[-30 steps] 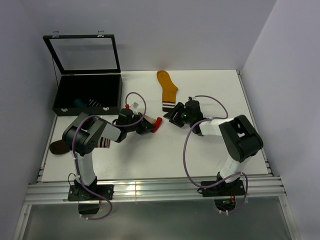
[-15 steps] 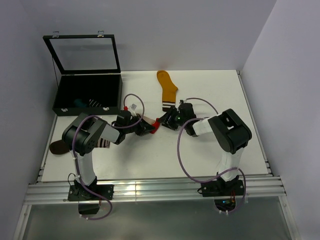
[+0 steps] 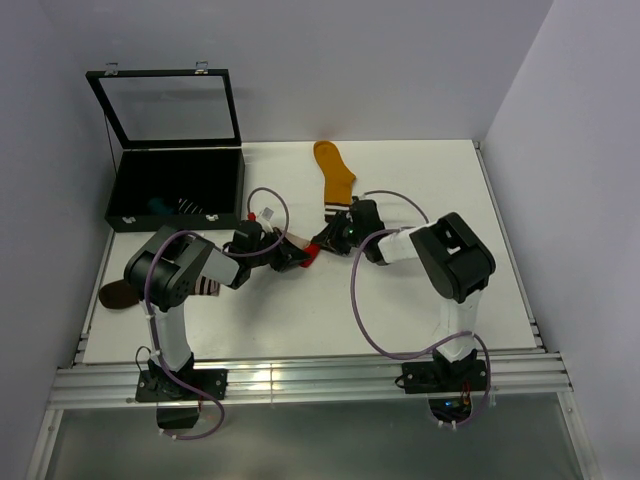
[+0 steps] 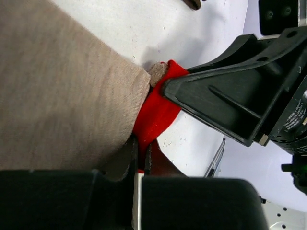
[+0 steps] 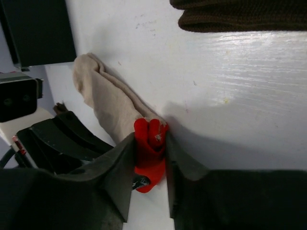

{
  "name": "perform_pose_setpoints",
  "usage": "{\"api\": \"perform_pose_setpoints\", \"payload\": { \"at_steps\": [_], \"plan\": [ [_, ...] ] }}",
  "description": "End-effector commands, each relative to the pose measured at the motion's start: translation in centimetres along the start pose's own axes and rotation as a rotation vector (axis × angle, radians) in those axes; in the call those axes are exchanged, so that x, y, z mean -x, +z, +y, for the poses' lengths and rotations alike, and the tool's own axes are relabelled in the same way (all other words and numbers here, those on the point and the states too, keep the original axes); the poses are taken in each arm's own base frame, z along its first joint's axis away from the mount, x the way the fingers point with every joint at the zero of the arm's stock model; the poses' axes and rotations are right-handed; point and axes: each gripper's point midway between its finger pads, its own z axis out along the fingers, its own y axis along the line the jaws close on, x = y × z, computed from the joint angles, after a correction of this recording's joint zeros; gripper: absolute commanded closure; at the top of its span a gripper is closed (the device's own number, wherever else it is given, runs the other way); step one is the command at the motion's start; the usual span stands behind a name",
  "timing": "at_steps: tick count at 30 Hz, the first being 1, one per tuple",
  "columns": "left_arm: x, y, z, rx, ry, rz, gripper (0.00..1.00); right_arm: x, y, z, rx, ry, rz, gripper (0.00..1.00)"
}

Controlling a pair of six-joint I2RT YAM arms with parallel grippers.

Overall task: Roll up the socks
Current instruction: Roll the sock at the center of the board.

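Note:
A beige sock (image 4: pixel 62 96) with a red end (image 5: pixel 148 139) lies on the white table between the arms. My left gripper (image 4: pixel 139 143) is shut on it, pinching red fabric where beige meets red. My right gripper (image 5: pixel 150 143) faces it from the right, and both its fingers press on the bunched red end. From above, the left gripper (image 3: pixel 290 256) and right gripper (image 3: pixel 322 243) almost touch at the red end (image 3: pixel 310 252). A mustard sock (image 3: pixel 335 175) with a striped cuff lies just behind them.
An open black box (image 3: pixel 175 185) with a clear lid stands at the back left, with a teal sock (image 3: pixel 158 206) and a striped sock (image 3: pixel 190 206) inside. A brown sock (image 3: pixel 115 293) lies at the left edge. A dark brown knit cuff (image 5: pixel 240 14) is near the right gripper.
My right gripper has moved left from beside the mustard sock's cuff to the red end, and its jaws have closed in on it. The left gripper has kept its hold.

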Motion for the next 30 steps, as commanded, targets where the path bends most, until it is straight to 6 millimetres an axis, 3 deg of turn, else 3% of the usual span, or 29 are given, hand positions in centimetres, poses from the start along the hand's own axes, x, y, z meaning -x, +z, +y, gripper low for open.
{"api": "perform_pose_setpoints", "payload": {
  "at_steps": [1, 5, 11, 12, 16, 21, 30],
  "plan": [
    [-1.5, -0.1, 1.9, 0.067, 0.017, 0.051, 1.00, 0.5, 0.6, 0.0, -0.056, -0.033, -0.004, 0.68],
    [-1.3, 0.4, 0.6, 0.057, 0.087, 0.059, 0.93, 0.9, -0.3, -1.2, -0.177, -0.045, 0.003, 1.00],
    [0.0, 0.3, -2.1, 0.075, 0.254, 0.022, 0.63, 2.7, -3.1, -2.4, -0.362, -0.107, -0.042, 1.00],
    [0.6, 0.0, -2.9, 0.070, 0.312, -0.001, 0.51, 3.5, -3.6, -2.5, -0.390, -0.117, -0.071, 1.00],
    [2.0, -0.6, -4.5, 0.116, 0.451, -0.064, 0.43, 4.1, -4.6, -2.6, -0.436, -0.134, -0.080, 1.00],
    [2.3, -0.5, -5.5, 0.171, 0.615, -0.114, 0.35, 4.0, -5.1, -2.8, -0.467, -0.135, -0.068, 1.00],
    [-0.6, 1.7, -7.4, 0.155, 0.824, -0.104, 0.27, 3.3, -4.7, -2.8, -0.456, -0.123, -0.035, 1.00]
  ]
}}
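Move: Both hands are at the sock's red end: still pinched by the left fingers, and between the right hand's open fingers, about 2 cm back of the right hand point and 1 cm below it. Its beige body lies some 2 cm ahead and 6 cm left of the right hand. The mustard sock's cuff is about 9 cm ahead and 4 cm right of that hand. The brown sock's striped cuff is about 25 cm left of the left hand and 7 cm nearer the base. The right fingers close on the red end and pinch it as the left fingers let go, opening wide. Keeping this grip, the right hand draws the red end about 6 cm to the right, low over the board, its fingers tipping some 25 degrees more steeply down. The left hand lifts clear and shifts rightward after it, nearly 4 cm each way, rolling some 40 degrees. ##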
